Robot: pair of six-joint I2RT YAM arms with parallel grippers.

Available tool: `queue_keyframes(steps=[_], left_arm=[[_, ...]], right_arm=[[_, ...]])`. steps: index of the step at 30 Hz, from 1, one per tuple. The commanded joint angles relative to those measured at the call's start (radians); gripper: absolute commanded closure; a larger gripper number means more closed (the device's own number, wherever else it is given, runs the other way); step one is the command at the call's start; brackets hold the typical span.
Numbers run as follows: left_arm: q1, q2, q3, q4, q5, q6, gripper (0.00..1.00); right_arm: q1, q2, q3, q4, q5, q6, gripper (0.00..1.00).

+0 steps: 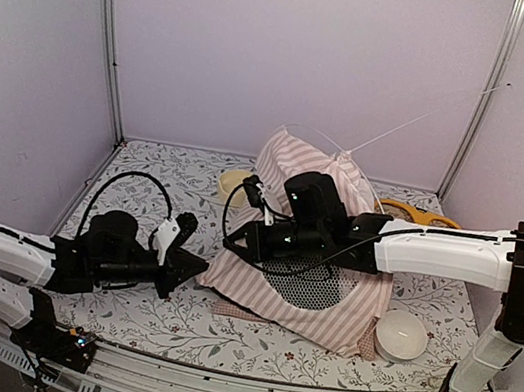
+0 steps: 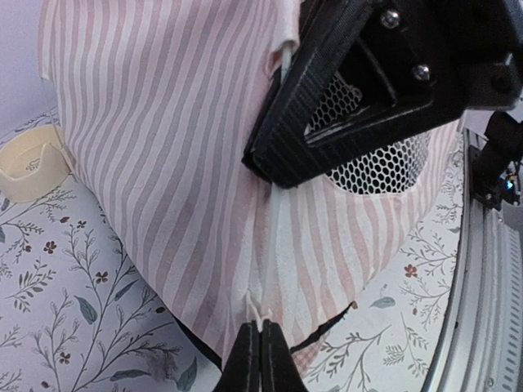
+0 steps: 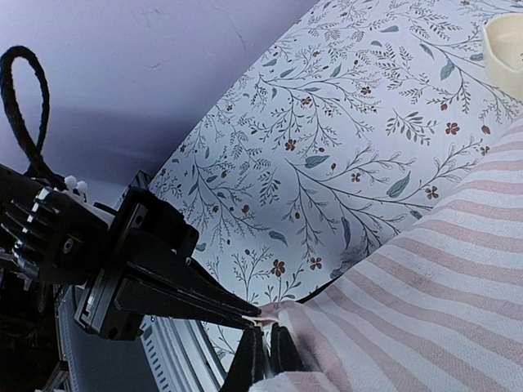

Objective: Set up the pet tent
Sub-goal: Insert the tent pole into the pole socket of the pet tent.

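The pet tent, pink-and-white striped with a black mesh window, lies slumped mid-table. Thin white poles stick up behind it to the right. My left gripper is at the tent's lower left corner. In the left wrist view it is shut on a small white tab at the hem, where a pole runs down a seam. My right gripper reaches across the tent to the same corner. It is shut on the tent's striped edge, just behind the left fingertips.
A cream ring-shaped dish sits behind the tent on the left. A white round bowl is at its right front and a yellow object behind it. A pink checked cushion pokes out underneath. The metal rail borders the near edge.
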Motion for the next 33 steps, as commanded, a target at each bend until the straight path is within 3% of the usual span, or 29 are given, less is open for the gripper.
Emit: queue_keyframes(steps=[1,14,26,30,33], left_arm=[[-0.005,0.022,0.039,0.013,-0.004,0.014,1.0],[-0.004,-0.07,0.116,0.017,-0.02,0.071,1.0],[0.16,-0.121,0.23,-0.09,-0.046,0.107,1.0],[0.174,-0.107,0.2,-0.073,-0.033,0.084,1.0],[0.177,-0.102,0.146,-0.018,-0.039,0.059,1.0]], right_arm=[[0.0,0.011,0.026,-0.005,0.04,-0.034,1.0],[0.028,0.051,0.092,-0.06,0.053,-0.077,1.0],[0.031,0.209,0.424,-0.098,0.153,-0.124,1.0],[0.014,0.247,0.419,-0.096,0.103,-0.087,0.86],[0.014,0.238,0.385,-0.094,0.09,-0.074,0.69]])
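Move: The left fingers already pinch the pole socket at the tent's near left corner. The pole, where the right fingers grip it, stands about 5 cm above the left hand, 3 cm to its right and 2 cm farther out. From the right hand the socket is thus 5 cm lower, 3 cm left and 2 cm back. The mesh window is some 20 cm right of the left hand, 5 cm ahead and 5 cm below; the cushion lies roughly 19 cm right, 10 cm ahead and 12 cm down. Still pinching the socket, the left hand draws it up to the pole in the right fingers, rising about 10 cm, then also swinging forward and a little left, turning slightly counter-clockwise. The right hand keeps its grip while travelling left, up and forward, about 6 cm each way, closing on the left hand; at the end it dips slightly and its fingers part by about a quarter around the pole. ##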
